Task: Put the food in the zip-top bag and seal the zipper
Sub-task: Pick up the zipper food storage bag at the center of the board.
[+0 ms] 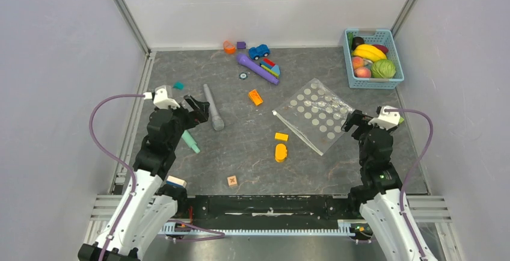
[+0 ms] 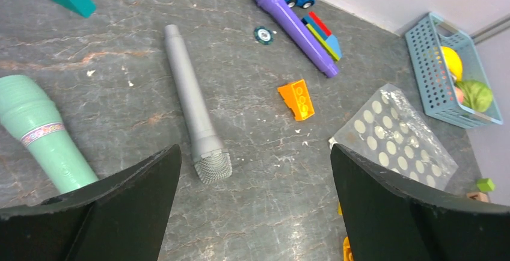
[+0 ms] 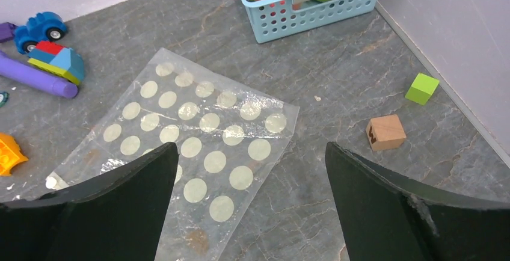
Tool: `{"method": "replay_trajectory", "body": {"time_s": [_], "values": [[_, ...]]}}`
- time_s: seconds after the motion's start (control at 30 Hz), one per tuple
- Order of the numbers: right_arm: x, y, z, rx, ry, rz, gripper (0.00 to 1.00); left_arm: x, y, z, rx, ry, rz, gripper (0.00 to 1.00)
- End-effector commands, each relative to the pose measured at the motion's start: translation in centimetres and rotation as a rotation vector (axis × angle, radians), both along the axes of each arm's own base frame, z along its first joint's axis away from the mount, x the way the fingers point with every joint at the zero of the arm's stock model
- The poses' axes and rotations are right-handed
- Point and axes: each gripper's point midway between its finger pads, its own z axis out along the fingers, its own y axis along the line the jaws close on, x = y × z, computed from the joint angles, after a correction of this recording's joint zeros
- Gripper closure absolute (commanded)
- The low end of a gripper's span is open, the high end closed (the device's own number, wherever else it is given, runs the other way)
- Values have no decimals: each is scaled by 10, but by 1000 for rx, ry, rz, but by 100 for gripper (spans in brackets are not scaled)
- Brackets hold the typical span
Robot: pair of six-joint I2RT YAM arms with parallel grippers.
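Observation:
The clear polka-dot zip-top bag [image 1: 316,113] lies flat on the table right of centre. Its zipper [image 1: 298,133] runs along the near-left edge. The food sits in the light blue basket [image 1: 376,83] at the far right: a yellow banana bunch [image 1: 368,52], a green cabbage [image 1: 383,68], peaches [image 1: 361,67] and a dark purple piece [image 1: 359,41]. My right gripper [image 1: 355,119] is open and empty at the bag's right corner; the bag [image 3: 192,135] lies under its left finger. My left gripper [image 1: 197,109] is open and empty, far left of the bag [image 2: 394,138].
A grey microphone [image 1: 213,107] and a mint one [image 1: 191,142] lie by my left gripper. A purple microphone [image 1: 257,68], a blue car [image 1: 259,51] and blocks sit at the back. Orange blocks [image 1: 281,151] lie near the zipper. A green cube [image 3: 421,88] and a wooden cube [image 3: 385,132] lie by the right wall.

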Motion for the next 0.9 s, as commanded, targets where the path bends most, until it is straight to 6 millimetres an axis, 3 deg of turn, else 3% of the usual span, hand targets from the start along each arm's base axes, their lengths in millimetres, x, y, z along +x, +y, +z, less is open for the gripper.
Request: {"method": "replay_trajectory", "body": {"time_s": [0.0, 0.37, 0.47, 0.63, 0.87], "values": [[2, 2, 22, -5, -101, 20, 2, 0, -12, 17, 5, -84, -77, 0], [-4, 14, 39, 5, -150, 97, 2, 1, -18, 16, -4, -77, -108, 0], [0, 30, 43, -5, -114, 192, 2, 3, -21, 11, -19, -67, -115, 0], [6, 75, 41, -10, -67, 453, 2, 6, -29, 3, -27, -28, -150, 0], [5, 125, 8, 49, 107, 748, 2, 5, -39, -6, -32, -3, -207, 0]]}}
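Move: The zip-top bag lies flat below the right hand, its middle some 11 cm to the left and 8 cm ahead, about 17 cm down. The yellow block lies about 24 cm left and level; the wooden block 12 cm right and 4 cm ahead, with the green block some 5 cm beyond that to the right and 3 cm farther out. From the left hand, the bag is about 38 cm right, 7 cm ahead and 22 cm below. Leftward over the near right part of the bag, the right hand first lifts about 2 cm, then sweeps faster to roughly 9 cm left, turning some 30 degrees counter-clockwise and sinking again at the end, fingers wide open. The left hand eases about 3 cm right towards the bag, dipping late, also open. Neither touches anything. ##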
